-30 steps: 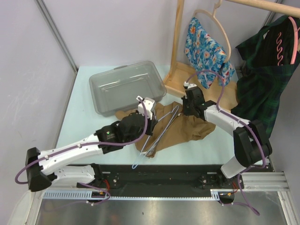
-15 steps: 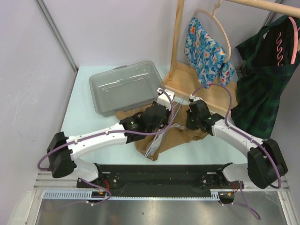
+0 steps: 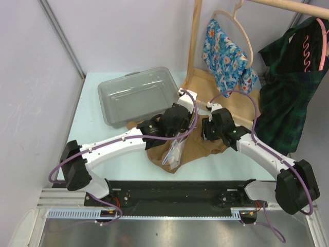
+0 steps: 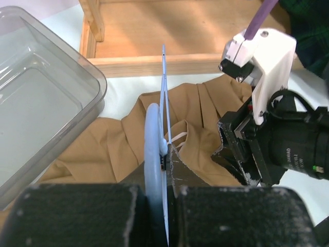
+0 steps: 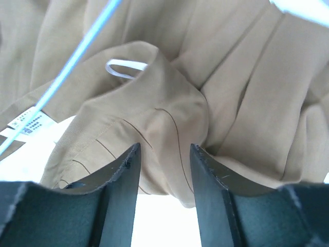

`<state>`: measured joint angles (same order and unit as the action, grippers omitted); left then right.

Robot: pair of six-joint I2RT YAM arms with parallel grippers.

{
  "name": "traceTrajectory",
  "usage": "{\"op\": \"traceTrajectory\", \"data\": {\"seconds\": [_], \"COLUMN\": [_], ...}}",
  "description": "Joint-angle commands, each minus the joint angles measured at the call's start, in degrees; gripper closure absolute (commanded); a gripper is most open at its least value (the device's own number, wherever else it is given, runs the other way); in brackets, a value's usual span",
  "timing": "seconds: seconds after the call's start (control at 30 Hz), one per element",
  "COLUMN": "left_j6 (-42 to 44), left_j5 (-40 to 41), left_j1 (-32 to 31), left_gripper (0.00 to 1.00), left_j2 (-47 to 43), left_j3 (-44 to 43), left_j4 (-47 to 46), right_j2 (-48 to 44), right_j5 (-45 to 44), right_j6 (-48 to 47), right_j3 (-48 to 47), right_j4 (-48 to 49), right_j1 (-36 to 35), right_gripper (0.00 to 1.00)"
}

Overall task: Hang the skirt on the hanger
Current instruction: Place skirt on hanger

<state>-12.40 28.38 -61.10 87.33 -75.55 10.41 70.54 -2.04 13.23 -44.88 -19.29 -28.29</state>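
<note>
The tan skirt lies crumpled on the table in front of the wooden rack base. My left gripper is shut on the light blue hanger, held on edge over the skirt; its thin wire points toward the rack. From above, the hanger shows below the left wrist. My right gripper stands open, its jaws either side of a raised fold of the skirt near a white loop. The hanger wire crosses the right wrist view's upper left.
A clear plastic bin sits at the back left, close to the left wrist. The wooden rack base is right behind the skirt. A floral garment on a wooden hanger and a dark plaid garment hang at the back right.
My left arm has carried the hanger toward the back right, over the skirt. My right gripper has gone from shut to open and now straddles a fold of the skirt.
</note>
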Motion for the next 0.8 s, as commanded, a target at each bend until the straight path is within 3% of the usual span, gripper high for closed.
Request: {"op": "traceTrajectory", "data": {"seconds": [0.0,0.2,0.37,0.77], "left_j6": [-1.8,-9.9,-14.3,-14.1], "left_j5": [1.6,7.7,11.8,10.9], "left_j1": [0.3,0.5,1.2,2.1], "left_gripper": [1.0,1.0,1.0,1.0], "left_j2": [-1.8,-1.7,-1.1,-2.3], "left_j3": [-1.0,-1.2,-1.0,2.0], "left_j4": [2.3,7.7,10.8,10.0], "right_j2": [-1.9,0.0,9.1,19.4], "right_j5": [3.1,9.1,8.8,5.4], "right_j6": [-5.8,-9.2,-9.5,-9.5], "right_j3": [-4.3,-10.5,-14.3,-17.6], "right_j4": [4.3,5.3,5.5,3.6], "right_j1": [-0.9,-3.8,-5.5,-6.7], "right_gripper": [0.53,0.68,0.85,0.91]}}
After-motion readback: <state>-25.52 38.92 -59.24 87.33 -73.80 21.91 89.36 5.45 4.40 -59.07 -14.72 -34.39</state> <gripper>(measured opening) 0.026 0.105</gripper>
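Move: The right hand, fingers half open, is going for the skirt's waistband between the tag and the white loop, about 9 cm to its left, 4 cm ahead and 3 cm lower. The white lining lies some 13 cm left and 6 cm back of the right hand, the rack base about 20 cm ahead and 9 cm right, the clear bin about 20 cm ahead and 30 cm left. From the left hand, which holds the hanger, that waistband is roughly 4 cm ahead and 18 cm below. The right hand hops left about 9 cm and a little forward over the skirt, rising some 8 cm and dropping back to about its starting height at the waistband between tag and white loop, turning counter-clockwise and closing its fingers from half open to nearly shut. Meanwhile the left hand keeps its grip on the blue hanger and takes it about 5 cm left and 4 cm down towards the skirt, swinging it some 15 degrees counter-clockwise and tipping it slightly downward. ##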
